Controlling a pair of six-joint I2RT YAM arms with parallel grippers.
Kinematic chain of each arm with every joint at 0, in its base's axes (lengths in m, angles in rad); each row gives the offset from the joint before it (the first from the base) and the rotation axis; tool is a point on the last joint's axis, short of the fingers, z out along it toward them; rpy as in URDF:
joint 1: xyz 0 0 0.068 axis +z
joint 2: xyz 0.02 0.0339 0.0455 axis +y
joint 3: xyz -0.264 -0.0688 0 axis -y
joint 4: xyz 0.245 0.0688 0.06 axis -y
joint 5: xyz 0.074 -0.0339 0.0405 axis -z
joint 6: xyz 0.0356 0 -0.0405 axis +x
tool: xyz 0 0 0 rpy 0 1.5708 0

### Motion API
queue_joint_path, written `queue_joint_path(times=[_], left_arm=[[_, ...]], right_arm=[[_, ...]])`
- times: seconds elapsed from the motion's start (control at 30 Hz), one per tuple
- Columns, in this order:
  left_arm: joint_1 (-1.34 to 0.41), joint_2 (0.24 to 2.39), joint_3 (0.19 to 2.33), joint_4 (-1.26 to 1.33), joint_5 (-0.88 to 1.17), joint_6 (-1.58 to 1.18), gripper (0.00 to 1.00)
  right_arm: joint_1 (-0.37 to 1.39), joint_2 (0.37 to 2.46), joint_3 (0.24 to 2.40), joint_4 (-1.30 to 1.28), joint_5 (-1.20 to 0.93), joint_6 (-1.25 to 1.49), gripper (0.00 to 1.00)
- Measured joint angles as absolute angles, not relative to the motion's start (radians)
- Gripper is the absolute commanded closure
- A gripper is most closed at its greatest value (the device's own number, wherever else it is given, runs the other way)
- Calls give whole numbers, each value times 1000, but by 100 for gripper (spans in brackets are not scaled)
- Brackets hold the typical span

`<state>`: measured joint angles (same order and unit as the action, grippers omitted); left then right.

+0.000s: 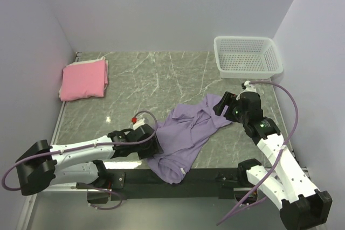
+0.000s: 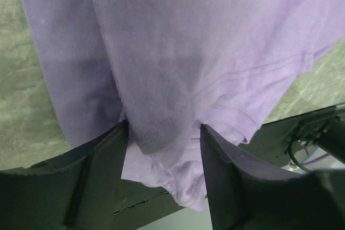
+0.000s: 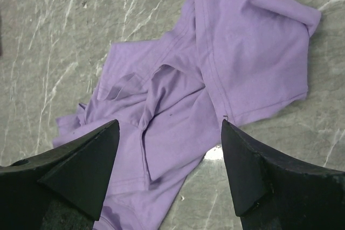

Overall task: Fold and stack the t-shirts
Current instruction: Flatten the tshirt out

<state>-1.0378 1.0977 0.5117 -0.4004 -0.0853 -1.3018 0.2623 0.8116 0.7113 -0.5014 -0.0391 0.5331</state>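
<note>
A lavender t-shirt (image 1: pixel 188 133) lies crumpled at the table's near middle, its lower end hanging over the front edge. My left gripper (image 1: pixel 156 146) is at the shirt's left side. In the left wrist view its fingers (image 2: pixel 108 154) stand apart on either side of a bunched hem fold of the lavender t-shirt (image 2: pixel 188 52), touching the cloth. My right gripper (image 1: pixel 221 106) hovers open above the shirt's far right corner; the lavender t-shirt (image 3: pixel 242 41) spreads below the right gripper (image 3: pixel 170 125), untouched. A pink t-shirt (image 1: pixel 83 79) lies folded at the far left.
A white mesh basket (image 1: pixel 248 71) stands at the far right corner. The marble table (image 1: pixel 151 74) is walled on the left, back and right. A black rail (image 1: pixel 210 175) runs along the front edge under the hanging cloth.
</note>
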Motion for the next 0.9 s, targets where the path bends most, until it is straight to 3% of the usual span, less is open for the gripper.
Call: queue_joint_path(times=[0.23, 0.4, 0.5, 0.73, 0.9], left_arm=[[-1064, 1142, 547, -406, -113, -1306, 62], [-1079, 1142, 576, -414, -144, -1310, 88], [-1085, 1136, 591, -442, -175, -1322, 99], [-1066, 1040, 659, -569, -291, -1318, 99], [-883, 959, 738, -627, -331, -1223, 99]], right_arm=[[262, 812, 711, -501, -45, 534, 18], [262, 812, 711, -501, -45, 534, 18], [262, 812, 711, -501, -45, 534, 19], [262, 890, 711, -485, -46, 561, 21], [262, 1010, 711, -456, -37, 571, 22]])
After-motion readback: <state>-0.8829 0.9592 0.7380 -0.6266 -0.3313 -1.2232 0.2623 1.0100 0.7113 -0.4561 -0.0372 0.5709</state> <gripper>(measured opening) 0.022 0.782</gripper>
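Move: The near-left fold of the lilac t-shirt lies between my open left fingers, barely a centimetre below them. From that hand, the table's near edge is about 6 cm back, and the shirt's overhanging near end some 9 cm back and 8 cm right. From my right hand, the shirt's far-right flap lies roughly 7 cm ahead, 2 cm right and 12 cm down, the basket some 28 cm ahead and 14 cm right. My left fingers close on the fold of shirt and pinch it, the hand staying almost in place, then I lift it about 9 cm while carrying it some 7 cm forward and a little left, faster and faster, the wrist tipping up and turning counter-clockwise about 15 degrees. Late on, my right hand, still open and empty, starts sinking towards the far-right flap, about 4 cm, tipping down slightly. ##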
